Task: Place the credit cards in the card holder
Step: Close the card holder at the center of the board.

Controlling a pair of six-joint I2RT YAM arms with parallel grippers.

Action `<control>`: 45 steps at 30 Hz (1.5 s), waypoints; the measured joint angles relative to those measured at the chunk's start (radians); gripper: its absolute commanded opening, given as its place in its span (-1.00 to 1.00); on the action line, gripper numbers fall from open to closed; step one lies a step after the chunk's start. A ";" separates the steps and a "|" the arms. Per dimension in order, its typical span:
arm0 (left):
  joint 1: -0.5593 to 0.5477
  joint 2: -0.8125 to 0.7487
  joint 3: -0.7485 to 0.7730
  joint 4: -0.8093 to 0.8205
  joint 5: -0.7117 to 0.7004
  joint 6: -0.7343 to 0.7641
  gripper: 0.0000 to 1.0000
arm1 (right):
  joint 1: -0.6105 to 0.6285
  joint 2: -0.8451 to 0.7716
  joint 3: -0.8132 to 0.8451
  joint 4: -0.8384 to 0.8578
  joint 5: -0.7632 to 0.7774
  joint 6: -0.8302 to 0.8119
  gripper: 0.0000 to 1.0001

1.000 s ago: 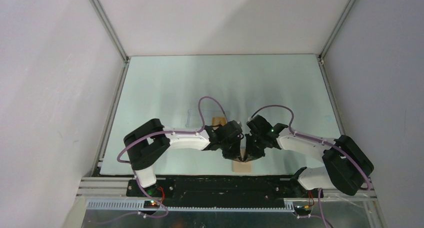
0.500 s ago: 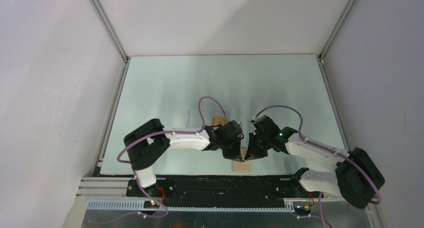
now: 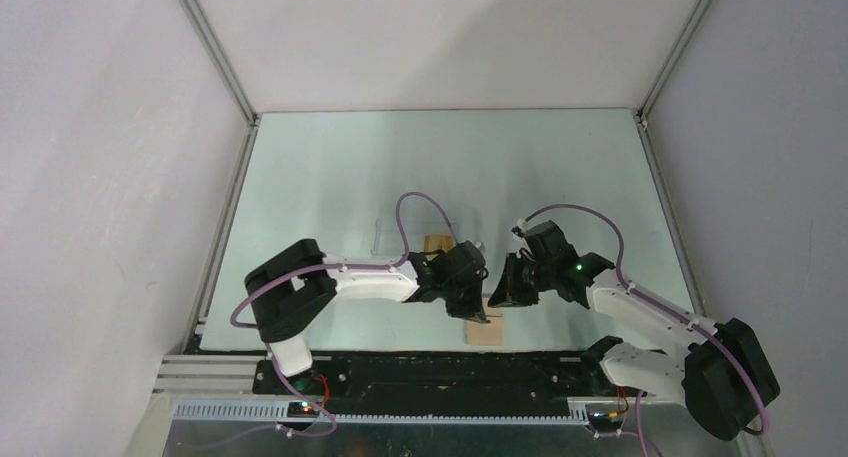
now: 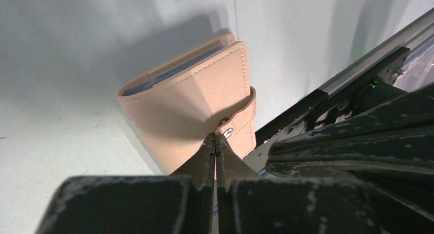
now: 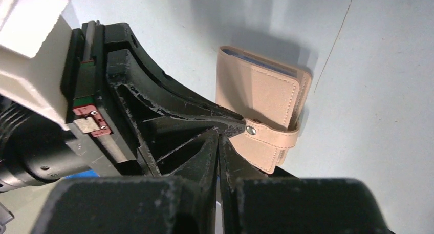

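Note:
The card holder (image 3: 485, 330) is a tan wallet lying folded near the table's front edge, its snap tab (image 4: 240, 122) wrapped over the flap. My left gripper (image 3: 481, 310) is shut, its tips (image 4: 216, 137) pressing on the wallet right beside the snap. My right gripper (image 3: 498, 295) is shut too, with nothing held, and its tips (image 5: 219, 136) sit just short of the tab (image 5: 263, 134) next to the left fingers (image 5: 169, 106). Blue lining shows at the card holder's (image 5: 261, 88) far edge. One orange credit card (image 3: 433, 242) lies behind the left wrist, partly hidden.
A clear plastic box (image 3: 398, 235) lies flat beside the orange card at mid-table. The black and metal front rail (image 4: 358, 70) runs close in front of the wallet. Purple cables loop over both wrists. White walls enclose the mat on three sides.
My right arm has swung out to the right and its gripper has drawn slightly back from the wallet. The left gripper has stayed pressed on the wallet.

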 measured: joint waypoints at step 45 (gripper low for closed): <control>0.000 -0.017 -0.016 0.045 -0.008 -0.001 -1.00 | 0.072 0.106 -0.059 0.025 0.049 -0.018 -0.99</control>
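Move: The snap on the card holder's strap lies about 6 cm below the right hand and some 3 cm back, level with it sideways. The folded card holder's middle is about 1 cm to the left of the snap, and the clear tray stands some 13 cm ahead of the right hand and 14 cm to its left. From the left hand, whose tip is beside the strap's free end, the snap is only about 1 cm to the right and 1 cm lower. The right hand, fingers kept all but shut, comes down about 4.5 cm and back some 2.5 cm towards the snap, slowly at first and then faster, its wrist tilting some 10 degrees, until its tip is right at the snap, beside the left fingertip and seemingly touching the strap. The left hand, also shut, rises about 1 cm and edges just under 1 cm to the right early on, then stays at the strap's free end beside the snap. ##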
